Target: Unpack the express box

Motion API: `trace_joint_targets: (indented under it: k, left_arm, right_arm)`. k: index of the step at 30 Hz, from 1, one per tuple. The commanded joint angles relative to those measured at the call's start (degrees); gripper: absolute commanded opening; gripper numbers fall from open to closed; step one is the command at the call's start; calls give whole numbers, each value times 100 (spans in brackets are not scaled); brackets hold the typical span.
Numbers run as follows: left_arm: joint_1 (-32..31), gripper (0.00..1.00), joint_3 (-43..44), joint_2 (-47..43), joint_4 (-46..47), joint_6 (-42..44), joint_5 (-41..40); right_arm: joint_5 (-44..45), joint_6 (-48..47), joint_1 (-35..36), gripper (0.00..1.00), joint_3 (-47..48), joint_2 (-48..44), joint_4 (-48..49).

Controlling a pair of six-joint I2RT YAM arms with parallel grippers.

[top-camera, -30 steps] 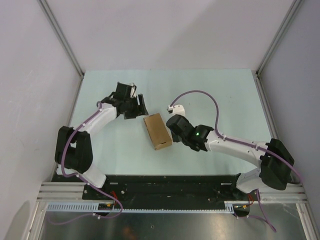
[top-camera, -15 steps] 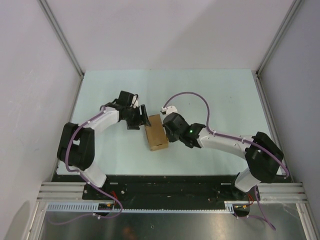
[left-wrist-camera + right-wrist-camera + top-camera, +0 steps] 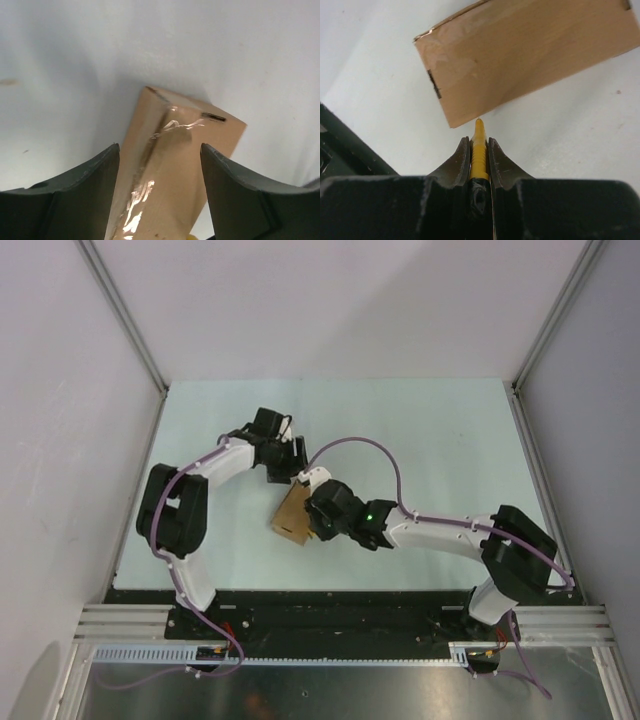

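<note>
The express box [image 3: 291,517] is a small brown taped carton, lying skewed on the pale table. In the left wrist view the box [image 3: 170,165] runs up between my left gripper's [image 3: 159,146] fingers. That gripper stands open astride the box's end, with a sliver of table showing at the right finger [image 3: 235,185]. My right gripper [image 3: 479,140] is shut on a yellow-black utility knife [image 3: 479,150]. The knife's tip meets the lower edge of the box [image 3: 520,50] near a corner. From above, the right gripper [image 3: 312,515] sits against the box's right side and the left gripper [image 3: 292,462] at its far end.
The black base rail [image 3: 330,605] runs along the near table edge, just below the box. Purple cables [image 3: 360,445] loop over both arms. Grey walls with metal posts [image 3: 125,320] close in the table on the left, back and right.
The box has slid left and swung askew. My right arm has moved left with the knife against it. My left arm has swung right until its fingers straddle the box's far end.
</note>
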Motion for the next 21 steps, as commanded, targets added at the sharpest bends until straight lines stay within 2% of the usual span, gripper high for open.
trace_joint_targets:
  k: [1,4,7,10,11,12,15,21]
  left_arm:
    - [382,71,5,-456,-112,-524,-1072]
    - [541,70,-346,-1052,-121,-481,-1152]
    - [516,66,-680,-1711,-112,-235,-881]
    - [411,53,-1049,-2179,-104,37,-591]
    - [366,39,-1224,-2441,-103,134,-468]
    - [296,33,-1296,-2548,-86,413,-327]
    - [-448,20,-1533,-2847,-95,915,-98]
    - [-1697,17,-1824,-2717,-95,1163,-44]
  right_arm:
    - [508,199,-183,0,121,-556,-54]
    - [913,174,-184,0,121,-962,-353]
    - [1028,-11,-341,0,130,-1384,-240]
    - [748,-72,-832,0,121,-1394,225]
    - [529,-82,-1147,0,138,-1307,505]
    - [387,-73,-1307,0,208,-1106,664]
    - [-333,-56,-1825,0,689,-343,1130]
    - [-1573,-64,-2205,0,1640,951,1448]
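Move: Within reach of both hands lies the box, slanting from near-left to far-right. Its middle is about 7 cm back, 2 cm right and 4 cm below the left hand, which is open at the far end. From the right hand, which already grips the knife beside the near right corner, the middle is some 6 cm ahead, 4 cm left and 7 cm below. The knife's tip is roughly 12 cm back and 4 cm right of the left hand, about level with it. Swapping ends over the box: the right hand keeps the knife, lifts it some 11 cm from the near right corner, then carries it about 16 cm forward and slightly right, sinking at last towards the far end. The left hand swings 7 cm left off the far end, rises, then comes back about 10 cm over the box, closing nearly shut and turning clockwise. ##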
